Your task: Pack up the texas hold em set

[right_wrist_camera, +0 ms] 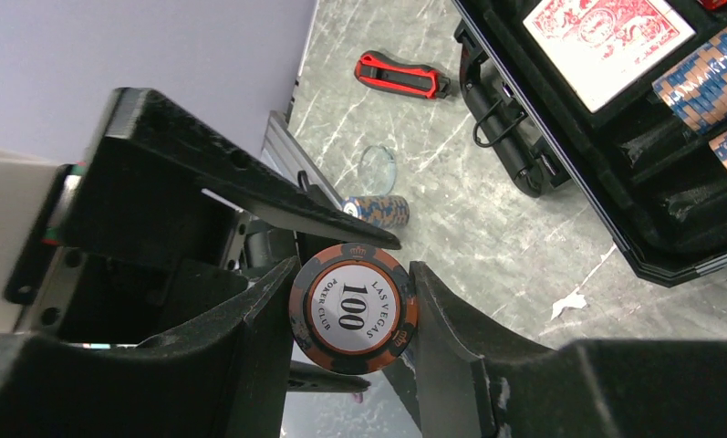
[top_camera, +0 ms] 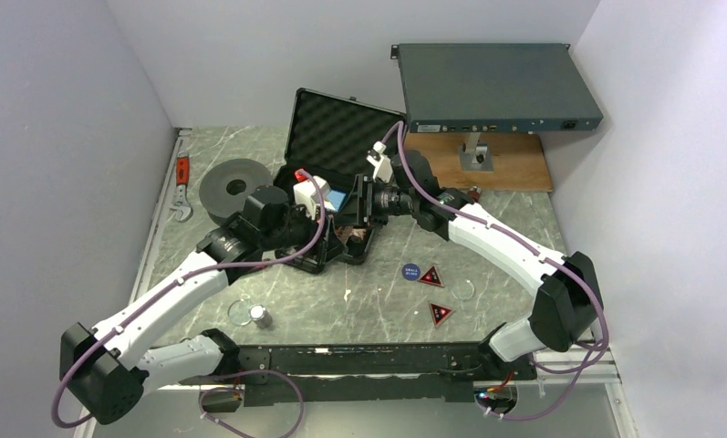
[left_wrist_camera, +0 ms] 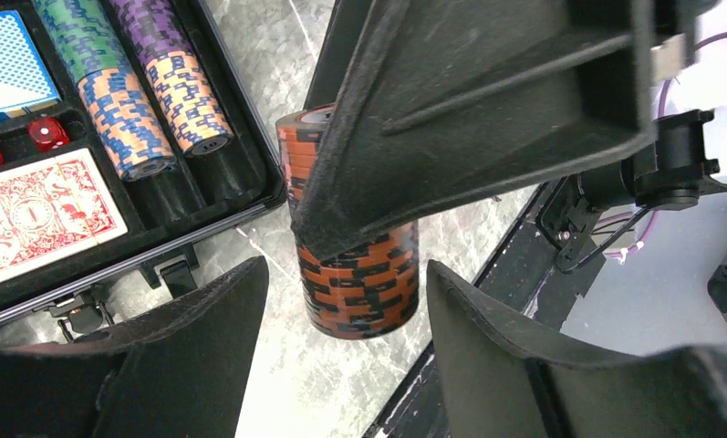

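Observation:
The black briefcase [top_camera: 297, 137] lies open at the table's middle with its foam lid up. In the left wrist view its tray [left_wrist_camera: 250, 173] holds a blue deck [left_wrist_camera: 8, 59], a red deck [left_wrist_camera: 36, 214], red dice [left_wrist_camera: 47, 134] and striped chip stacks [left_wrist_camera: 113, 91]. My right gripper [right_wrist_camera: 355, 269] is shut on an orange-black chip stack [right_wrist_camera: 353, 307] and holds it above the table beside the case's front corner. My left gripper [left_wrist_camera: 346, 274] is open, with its fingers either side of that stack [left_wrist_camera: 364, 283] and apart from it. A blue button [top_camera: 410, 271] and two red-black triangles [top_camera: 431, 276] lie on the table.
A grey rack-mount box [top_camera: 496, 87] stands on a wooden board [top_camera: 514, 169] at the back right. A dark grey spool [top_camera: 234, 187] and a red-handled tool [top_camera: 182, 170] lie at the left. A small blue-orange chip stack [right_wrist_camera: 378, 210] and a clear disc [right_wrist_camera: 378, 167] lie near the front.

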Controlling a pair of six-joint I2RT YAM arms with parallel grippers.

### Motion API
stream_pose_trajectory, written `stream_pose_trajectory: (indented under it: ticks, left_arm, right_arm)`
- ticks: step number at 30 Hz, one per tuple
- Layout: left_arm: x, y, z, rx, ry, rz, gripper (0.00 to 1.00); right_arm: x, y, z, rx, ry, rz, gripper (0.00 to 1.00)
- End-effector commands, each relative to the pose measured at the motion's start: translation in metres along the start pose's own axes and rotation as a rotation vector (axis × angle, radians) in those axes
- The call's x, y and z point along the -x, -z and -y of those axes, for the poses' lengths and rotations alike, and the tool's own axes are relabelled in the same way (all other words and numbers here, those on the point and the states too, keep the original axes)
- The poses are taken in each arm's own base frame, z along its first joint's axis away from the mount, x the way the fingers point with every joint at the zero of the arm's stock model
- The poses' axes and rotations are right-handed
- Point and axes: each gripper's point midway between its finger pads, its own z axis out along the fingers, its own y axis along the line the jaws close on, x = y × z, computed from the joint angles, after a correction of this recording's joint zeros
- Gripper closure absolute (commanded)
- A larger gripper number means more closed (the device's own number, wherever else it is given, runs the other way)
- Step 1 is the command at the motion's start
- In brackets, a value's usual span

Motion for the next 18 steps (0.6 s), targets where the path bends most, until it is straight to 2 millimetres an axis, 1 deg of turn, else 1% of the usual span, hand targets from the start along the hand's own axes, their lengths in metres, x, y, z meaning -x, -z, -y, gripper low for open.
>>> stream_pose_trajectory:
  ticks: [1,4,11,13,14,15,16,17,18]
  left_arm:
    - [0.022,-0.001,0.009,-0.028,-0.013,0.063,0.32]
    - [0.025,-0.004,0.011,-0.044,-0.018,0.073,0.35]
    - [0.03,-0.007,0.012,-0.052,-0.025,0.08,0.34]
    - [0.03,-0.007,0.013,-0.059,-0.029,0.078,0.36]
    - [0.03,-0.008,0.013,-0.06,-0.029,0.076,0.4]
    - [0.031,-0.009,0.013,-0.061,-0.029,0.077,0.46]
    - [0.031,-0.01,0.013,-0.063,-0.028,0.076,0.53]
    - [0.031,-0.011,0.013,-0.066,-0.027,0.076,0.63]
    - [0.032,-0.012,0.013,-0.071,-0.028,0.078,0.71]
  right_arm:
    - [0.024,0.018,-0.052,0.133,0.093,0.068,1.0]
    - [0.024,0.018,-0.051,0.131,0.095,0.066,1.0]
    - [0.021,0.014,-0.044,0.114,0.088,0.055,1.0]
    - [0.02,0.014,-0.043,0.113,0.086,0.052,1.0]
    - [0.021,0.015,-0.044,0.111,0.087,0.056,1.0]
    - [0.021,0.015,-0.043,0.107,0.087,0.058,1.0]
    - [0.021,0.016,-0.043,0.103,0.087,0.061,1.0]
    - [0.022,0.017,-0.043,0.101,0.09,0.062,1.0]
    - [0.021,0.017,-0.043,0.099,0.091,0.06,1.0]
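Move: The orange-and-black poker chip stack lies almost between the left fingers, its middle about 2 cm to the right, 2 cm above and 1 cm ahead. It is already pinched by the right hand, whose hand point it sits roughly 1 cm left of and 1 cm below. From the left hand, the case's chip rows are some 5 cm ahead, 3 cm right and 16 cm below; the red card deck is 4 cm ahead, 7 cm left, equally low. The left fingers close around the free lower end of the chip stack and pinch it from both sides, most of the closing coming right at the end. Before that, the left hand eases about 1 cm right and slightly forward onto the stack, its wrist barely turning. The right hand keeps its grip on the same stack and stays essentially in place. ##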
